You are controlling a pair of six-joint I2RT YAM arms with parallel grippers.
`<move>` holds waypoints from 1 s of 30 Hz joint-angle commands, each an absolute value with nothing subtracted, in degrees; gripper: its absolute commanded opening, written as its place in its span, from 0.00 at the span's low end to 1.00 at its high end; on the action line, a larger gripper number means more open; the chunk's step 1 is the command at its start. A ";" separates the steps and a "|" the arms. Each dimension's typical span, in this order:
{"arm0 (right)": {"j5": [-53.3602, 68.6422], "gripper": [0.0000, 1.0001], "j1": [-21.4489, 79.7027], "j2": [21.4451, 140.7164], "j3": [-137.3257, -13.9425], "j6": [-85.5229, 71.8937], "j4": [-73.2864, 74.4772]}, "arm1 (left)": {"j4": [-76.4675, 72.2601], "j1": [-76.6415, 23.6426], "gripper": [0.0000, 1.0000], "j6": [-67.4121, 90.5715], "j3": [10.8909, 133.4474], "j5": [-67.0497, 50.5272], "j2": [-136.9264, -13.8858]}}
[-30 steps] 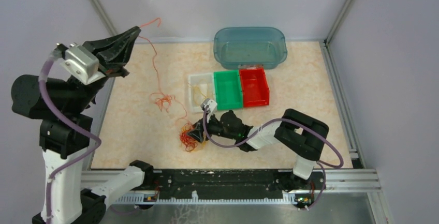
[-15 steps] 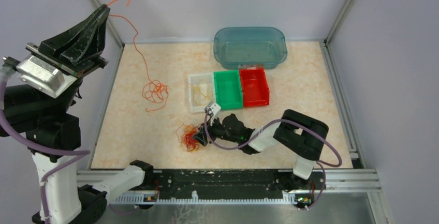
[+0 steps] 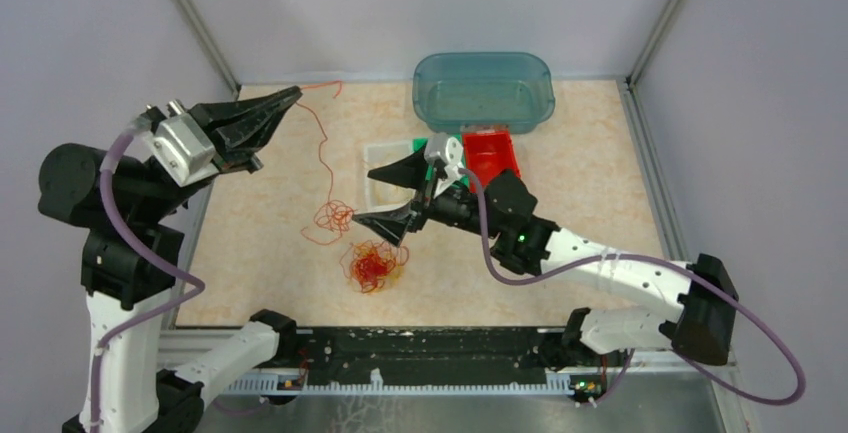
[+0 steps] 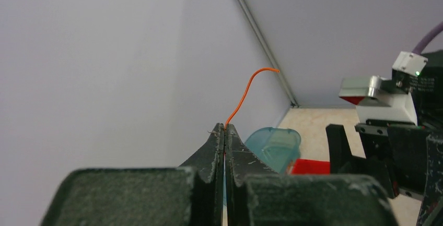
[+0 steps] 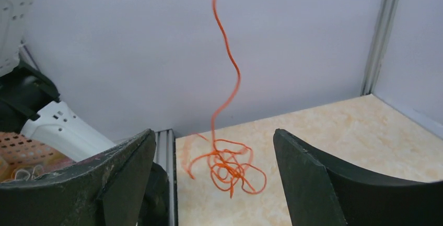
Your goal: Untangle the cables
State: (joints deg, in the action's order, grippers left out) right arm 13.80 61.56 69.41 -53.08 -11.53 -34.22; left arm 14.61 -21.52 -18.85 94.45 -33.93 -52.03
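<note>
My left gripper (image 3: 297,91) is raised at the back left and shut on one thin orange cable (image 3: 322,143). That cable's free end pokes past the tips (image 4: 224,127) in the left wrist view. From the tips it hangs down to a loose coil (image 3: 330,221) just over the table. The rest of the cables lie as a red, orange and yellow clump (image 3: 373,265) on the table near the front. My right gripper (image 3: 364,196) hovers open beside the coil, above and behind the clump. In the right wrist view the coil (image 5: 227,166) dangles beyond the gap between the wide fingers (image 5: 130,158), untouched.
A teal tub (image 3: 483,90) stands at the back. In front of it are a white bin (image 3: 378,153), a green bin (image 3: 421,144) and a red bin (image 3: 492,163), the first two partly covered by my right wrist. Grey walls enclose the table.
My left gripper swung down and right from high at the left, carrying the orange cable. My right gripper let go of the clump, opened wide and rose toward the bins.
</note>
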 commanded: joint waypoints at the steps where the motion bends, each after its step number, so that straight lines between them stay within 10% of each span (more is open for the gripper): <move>1: 19.82 0.85 61.00 67.63 -56.37 -6.71 -25.39 | 17.64 -21.66 0.00 -17.56 93.46 -40.01 -51.32; 10: 18.51 0.81 61.00 75.58 -64.36 -6.95 -30.34 | 17.67 -21.71 0.00 -16.48 93.26 -41.79 -51.48; 19: 16.59 0.50 61.02 82.77 -65.75 -8.90 -33.63 | 16.52 -21.65 0.00 -16.22 94.21 -41.41 -51.16; 30: 17.08 0.49 61.08 85.28 -48.40 -18.38 -47.41 | 10.03 -21.68 0.00 -15.76 97.70 -38.56 -52.48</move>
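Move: The orange tangle, hanging on its cable from the left hand's closed fingers, is about 7 cm to the right hand's left, 1 cm ahead and some 7 cm lower. Far beneath, about 36 cm below the right hand, the red cable pile lies 1 cm ahead and 3 cm left, the white bin 19 cm ahead and level sideways. From the left hand the tangle is straight below, roughly 28 cm down. The left fingers keep their pinch on the orange cable, dipping some 2 cm and rising most of the way back. The right hand eases slightly back, reaches left and forward to the hanging tangle, then sinks about 10 cm beside the cable, its fingers tipping down some 10 degrees and narrowing to about half open; whether they touch the tangle can't be told. ##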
